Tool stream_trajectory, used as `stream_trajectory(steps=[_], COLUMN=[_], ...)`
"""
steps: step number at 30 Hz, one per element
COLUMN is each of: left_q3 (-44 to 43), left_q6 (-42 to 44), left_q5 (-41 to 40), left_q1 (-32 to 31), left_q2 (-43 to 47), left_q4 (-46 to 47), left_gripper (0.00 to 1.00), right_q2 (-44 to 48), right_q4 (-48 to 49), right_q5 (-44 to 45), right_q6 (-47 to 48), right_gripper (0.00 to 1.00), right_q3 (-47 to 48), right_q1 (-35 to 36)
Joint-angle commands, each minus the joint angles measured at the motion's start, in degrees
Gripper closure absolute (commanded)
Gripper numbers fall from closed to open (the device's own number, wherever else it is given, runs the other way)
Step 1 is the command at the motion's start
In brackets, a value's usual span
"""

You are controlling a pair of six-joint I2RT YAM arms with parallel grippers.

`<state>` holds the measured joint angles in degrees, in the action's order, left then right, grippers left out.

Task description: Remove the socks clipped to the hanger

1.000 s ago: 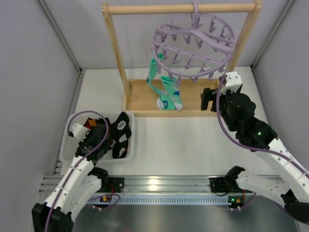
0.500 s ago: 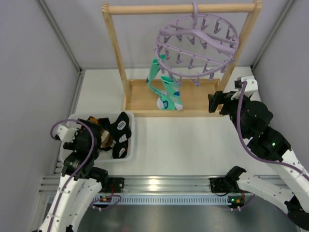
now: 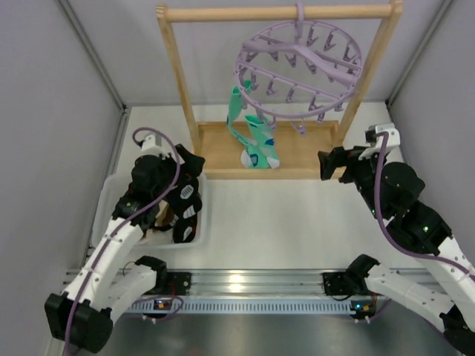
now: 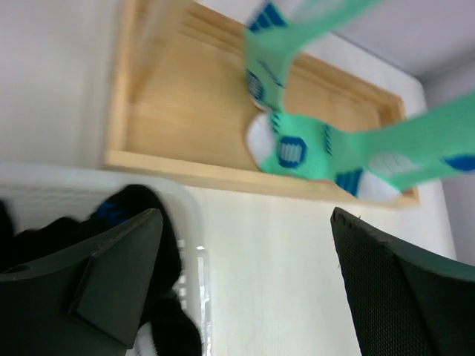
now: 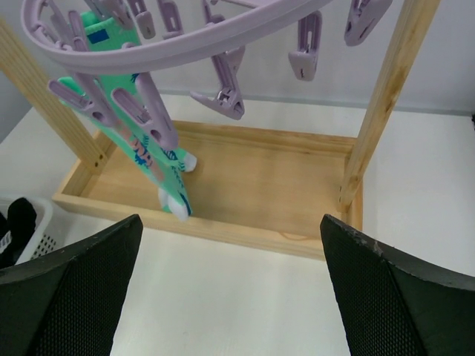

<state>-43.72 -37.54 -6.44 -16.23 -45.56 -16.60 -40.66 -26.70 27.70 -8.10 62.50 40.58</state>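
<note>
The lavender hanger [image 3: 297, 63] hangs by its hook from the wooden rack's top bar. Two mint-green socks [image 3: 252, 141] hang clipped at its left side, reaching down to the rack's base. They also show in the left wrist view [image 4: 297, 148] and the right wrist view [image 5: 141, 152], under the hanger ring [image 5: 163, 52]. My left gripper [image 3: 191, 165] is open and empty, between the bin and the rack base, facing the green socks [image 4: 249, 297]. My right gripper [image 3: 329, 165] is open and empty in front of the rack's right post [image 5: 230, 297]. Black socks [image 3: 185, 208] lie in the bin.
A white plastic bin [image 3: 202, 222] stands at the near left with black and brownish socks in it; its rim shows in the left wrist view [image 4: 194, 222]. The wooden rack has a tray base [image 3: 304, 152] and two upright posts [image 3: 178, 81]. Grey walls stand close on both sides.
My left arm has risen from the bin's left side and swung forward and right towards the rack base. My right gripper has barely shifted. The hanger has swung slightly.
</note>
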Motion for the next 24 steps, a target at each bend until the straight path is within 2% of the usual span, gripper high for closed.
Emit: stream_trajectory(steps=[1,2,5,8,9,15,20,24], left_q3=[2.32,2.59,1.63,-2.14,-2.5,-7.5,-14.19,-16.74], left_q6=[6.77,7.04,13.42,21.34,24.33,27.69,25.34,24.88], left_q5=[24.15,25.93,30.41,31.58,32.62,32.89,28.59,28.67], left_q1=[-1.52,-1.96,-5.91,-12.22,-13.38,-13.83,-13.83,-14.35], left_q2=[-4.7,-7.15,-13.73,-19.02,-22.35,-36.49,-45.92,-50.93], left_q4=[22.8,29.98,39.07,40.76,43.9,54.64,55.97,59.31], left_gripper=[0.02,0.02,0.01,0.02,0.02,0.02,0.02,0.01], right_q2=[2.69,3.13,5.24,7.35,7.79,12.09,13.15,12.72], right_q4=[0.16,-0.02,0.07,0.33,0.33,1.21,1.21,1.74], right_q5=[-4.84,-5.55,-9.24,-14.16,-15.3,-21.55,-23.66,-24.27], right_q6=[-1.22,-0.96,0.09,0.98,1.15,1.86,2.3,2.56], right_gripper=[0.01,0.01,0.01,0.01,0.01,0.01,0.01,0.01], right_q3=[-0.97,-1.15,-2.03,-3.0,-3.43,-4.93,-4.76,-5.11], right_q1=[-0.76,-0.76,-0.85,-0.85,-0.85,-0.85,-0.85,-0.76])
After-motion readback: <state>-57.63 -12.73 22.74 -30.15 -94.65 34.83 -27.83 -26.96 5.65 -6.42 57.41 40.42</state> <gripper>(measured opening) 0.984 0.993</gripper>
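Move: The nearer teal sock hangs clipped about 13 cm ahead of the left gripper and some 27 cm to its right, its middle roughly level with it. The other teal sock hangs about 9 cm to the left of that sock and 7 cm farther out. The sock basket is about 10 cm back from the left gripper, 5 cm to its left and 19 cm below. From the right gripper the nearer sock lies about 22 cm ahead, 20 cm left and 10 cm lower. Sweep the left gripper, still wide open, about 18 cm right at nearly constant height, turning it some 45 degrees clockwise and tipping its fingers up about 25. Then send it forward some 9 cm and a little farther right, up to the nearer teal sock. Meanwhile draw the open right gripper back about 6 cm and slightly left, turning it some 20 degrees counter-clockwise. ##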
